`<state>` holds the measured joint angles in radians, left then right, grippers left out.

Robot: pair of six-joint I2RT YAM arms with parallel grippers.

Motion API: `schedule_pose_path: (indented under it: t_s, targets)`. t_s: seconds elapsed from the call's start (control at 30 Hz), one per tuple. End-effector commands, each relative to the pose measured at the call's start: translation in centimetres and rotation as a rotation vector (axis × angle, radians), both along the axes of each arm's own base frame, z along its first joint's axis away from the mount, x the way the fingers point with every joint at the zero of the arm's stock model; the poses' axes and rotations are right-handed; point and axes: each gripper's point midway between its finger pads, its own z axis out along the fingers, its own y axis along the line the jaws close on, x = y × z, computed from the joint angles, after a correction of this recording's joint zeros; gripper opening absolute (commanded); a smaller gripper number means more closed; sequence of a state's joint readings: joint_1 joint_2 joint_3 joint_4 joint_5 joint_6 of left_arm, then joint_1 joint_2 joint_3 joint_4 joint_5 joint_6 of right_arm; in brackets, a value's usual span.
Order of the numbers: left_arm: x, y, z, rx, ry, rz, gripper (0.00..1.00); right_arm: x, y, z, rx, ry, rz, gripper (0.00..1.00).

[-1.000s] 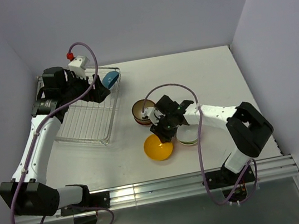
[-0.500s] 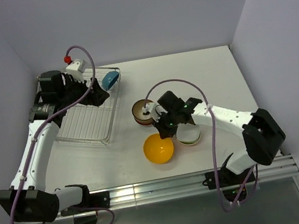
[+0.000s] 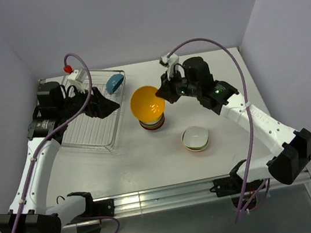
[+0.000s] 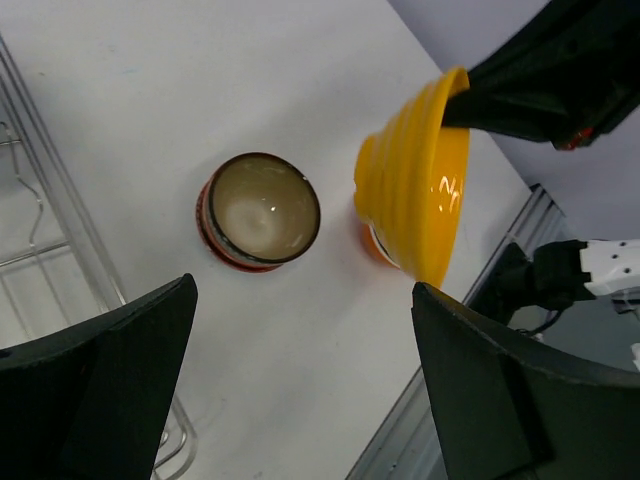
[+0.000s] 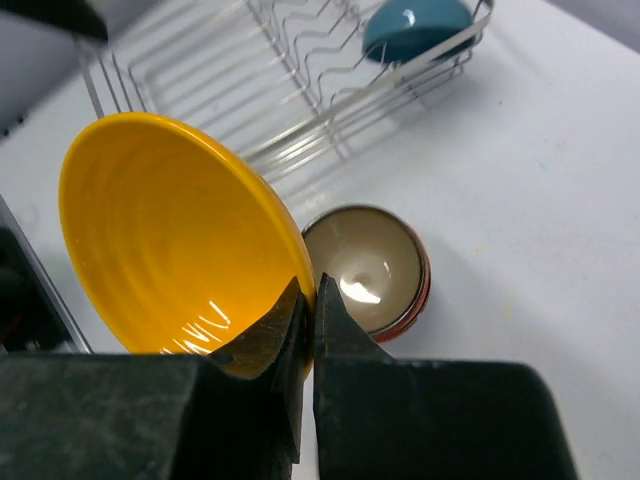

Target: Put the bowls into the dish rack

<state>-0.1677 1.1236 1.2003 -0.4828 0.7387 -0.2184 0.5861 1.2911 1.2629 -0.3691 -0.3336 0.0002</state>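
My right gripper (image 3: 164,92) (image 5: 311,300) is shut on the rim of a yellow-orange bowl (image 3: 146,104) (image 5: 170,235) and holds it tilted in the air. Under it a brown/red bowl (image 3: 154,123) (image 5: 366,265) (image 4: 258,210) rests on the table. The dish rack (image 3: 90,121) (image 5: 300,75) is at the back left, with a blue bowl (image 3: 115,82) (image 5: 415,25) at its far end. My left gripper (image 3: 107,104) (image 4: 300,370) hangs open over the rack's right side, nothing between its fingers. The left wrist view shows the yellow-orange bowl (image 4: 420,190) edge-on.
A white bowl with a green rim (image 3: 196,138) sits on the table to the front right of the brown/red bowl. The walls close in the table at the back and on both sides. The arm bases and a rail (image 3: 167,195) line the near edge.
My right gripper shut on the yellow-orange bowl's rim, lifted it off the table's front and carried it up and back over the brown/red bowl. The left gripper shifted slightly right.
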Motion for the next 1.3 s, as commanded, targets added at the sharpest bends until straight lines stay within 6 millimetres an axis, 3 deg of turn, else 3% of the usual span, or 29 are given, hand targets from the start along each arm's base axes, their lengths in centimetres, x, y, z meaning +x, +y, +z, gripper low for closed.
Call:
schedule_pose_path:
  t_s: [0.0, 0.2, 0.47, 0.67, 0.73, 1.07, 1.27]
  targets:
    - [-1.1, -1.2, 1.5, -0.092, 0.007, -0.075, 0.94, 1.8, 0.5, 6.9, 0.22, -0.083, -0.028, 0.0]
    - [-1.3, -2.5, 2.4, -0.209, 0.084, -0.126, 0.95, 3.1, 0.6, 8.0, 0.336, 0.007, -0.011, 0.0]
    - [0.2, -3.8, 3.3, -0.241, 0.088, -0.091, 0.89, 4.1, 0.3, 8.0, 0.348, -0.001, -0.067, 0.0]
    - [1.3, -4.9, 4.1, -0.2, 0.034, -0.05, 0.73, 4.5, 0.4, 7.6, 0.279, -0.048, -0.105, 0.0]
    - [1.5, -5.2, 4.5, -0.181, 0.009, -0.043, 0.63, 4.8, 0.4, 7.5, 0.245, -0.079, -0.131, 0.0]
    - [3.9, -4.7, 4.1, -0.068, -0.046, 0.063, 0.37, 4.5, 1.5, 6.9, 0.185, -0.105, -0.147, 0.0]
    - [4.6, -5.4, 3.3, 0.023, -0.087, 0.084, 0.34, 4.9, 2.0, 6.8, 0.159, -0.098, -0.181, 0.0]
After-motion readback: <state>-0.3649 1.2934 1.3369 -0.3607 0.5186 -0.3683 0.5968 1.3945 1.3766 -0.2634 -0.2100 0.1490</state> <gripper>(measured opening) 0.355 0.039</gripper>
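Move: The orange bowl, held by its right rim in my right fingers, has its middle about 13 cm to the right of my open left hand, 2 cm back and some 4 cm lower. From my right hand, the left fingers it goes to are about 18 cm to the left, roughly level in reach. Below, the brown bowl stack lies 13 cm right and 2 cm ahead of my left hand; the blue bowl in the rack, 16 cm straight ahead of that hand, also well below. I bring my left hand about 5 cm rightward to the orange bowl, easing back slightly before pushing some 4 cm forward, rising and then dipping, while its wide-open fingers narrow to about a third around the bowl's left rim. My right hand keeps its pinch and carries the bowl forward and up, about 4 cm, mostly early, then edges left toward my left hand. ##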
